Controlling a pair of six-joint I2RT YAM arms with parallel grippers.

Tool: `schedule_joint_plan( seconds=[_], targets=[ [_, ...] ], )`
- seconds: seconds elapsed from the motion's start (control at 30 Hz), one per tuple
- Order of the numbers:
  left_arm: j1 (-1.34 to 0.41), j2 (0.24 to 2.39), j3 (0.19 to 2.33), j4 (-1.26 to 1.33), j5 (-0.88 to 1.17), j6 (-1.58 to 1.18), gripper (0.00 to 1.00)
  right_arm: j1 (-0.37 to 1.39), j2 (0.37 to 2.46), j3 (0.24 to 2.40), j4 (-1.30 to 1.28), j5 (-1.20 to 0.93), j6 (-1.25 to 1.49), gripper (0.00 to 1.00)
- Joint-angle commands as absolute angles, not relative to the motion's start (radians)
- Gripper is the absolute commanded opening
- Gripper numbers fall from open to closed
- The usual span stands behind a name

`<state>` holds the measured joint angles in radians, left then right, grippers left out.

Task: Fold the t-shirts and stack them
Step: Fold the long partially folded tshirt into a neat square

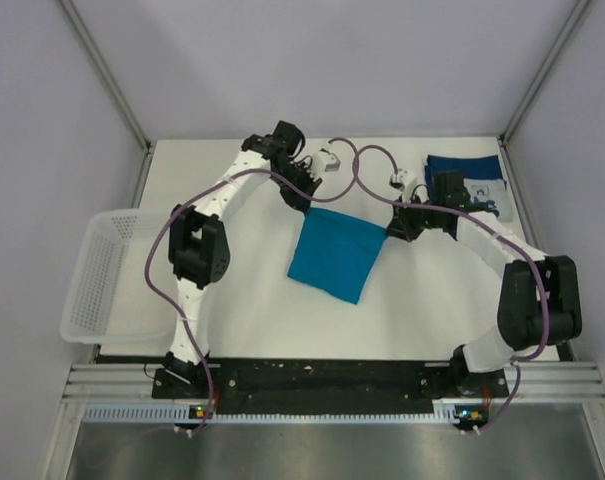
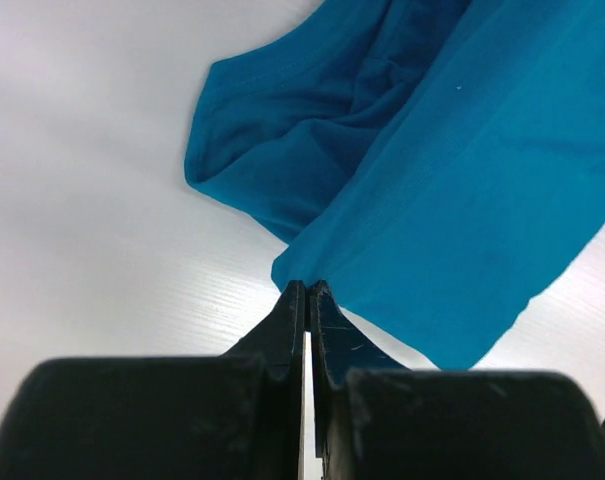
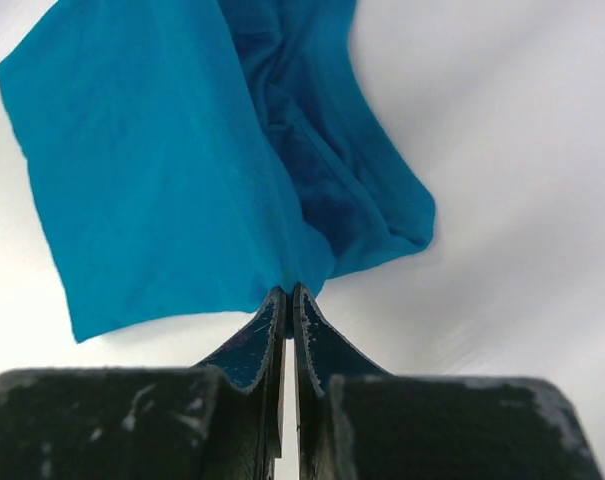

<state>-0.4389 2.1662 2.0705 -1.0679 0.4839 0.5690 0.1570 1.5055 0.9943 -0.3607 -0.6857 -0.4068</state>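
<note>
The teal-blue t-shirt (image 1: 334, 253) hangs folded over the middle of the table, held up by its two top corners. My left gripper (image 1: 307, 203) is shut on its left corner; the left wrist view shows the tips (image 2: 307, 288) pinching the teal cloth (image 2: 462, 200). My right gripper (image 1: 390, 228) is shut on the right corner, its tips (image 3: 288, 290) clamped on the teal fabric (image 3: 162, 180). The dark navy t-shirt (image 1: 465, 170) with a pale print lies folded at the far right of the table, partly hidden behind the right arm.
A white mesh basket (image 1: 107, 280) stands at the table's left edge. Purple cables loop over both arms. Grey walls close in the table at the back and sides.
</note>
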Motion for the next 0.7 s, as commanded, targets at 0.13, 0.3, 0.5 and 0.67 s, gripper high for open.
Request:
schedule_joint_plan(
  seconds=[0.13, 0.3, 0.5, 0.67],
  targets=[
    [-0.428, 2.232, 2.105, -0.894, 0.416, 0.479, 0.0, 0.115, 1.652, 1.101, -0.224, -0.678, -0.301, 0.0],
    [-0.449, 2.283, 2.105, -0.836, 0.347, 0.482, 0.0, 0.114, 1.747, 1.153, -0.224, -0.618, -0.258, 0.0],
    [-0.469, 2.312, 2.103, -0.756, 0.229, 0.444, 0.23, 0.114, 1.87, 1.264, -0.221, -0.511, -0.144, 0.17],
    [-0.468, 2.313, 2.134, -0.696, 0.129, 0.39, 0.48, 0.098, 1.96, 1.376, -0.277, -0.341, -0.008, 0.33]
  ],
)
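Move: Each hand already pinches a corner of the t-shirt's raised far edge, over the lower layer. For the left hand, the lower layer's far-left corner lies about 6 cm ahead, 3 cm right and 9 cm below. For the right hand, its far-right corner is some 7 cm ahead, level sideways and 8 cm below, and the stacked t-shirts are roughly 18 cm ahead, 18 cm right and 8 cm below. Both hands lower the edge forward, about 6 cm down, then open; the right carries on forward, clear of it. ##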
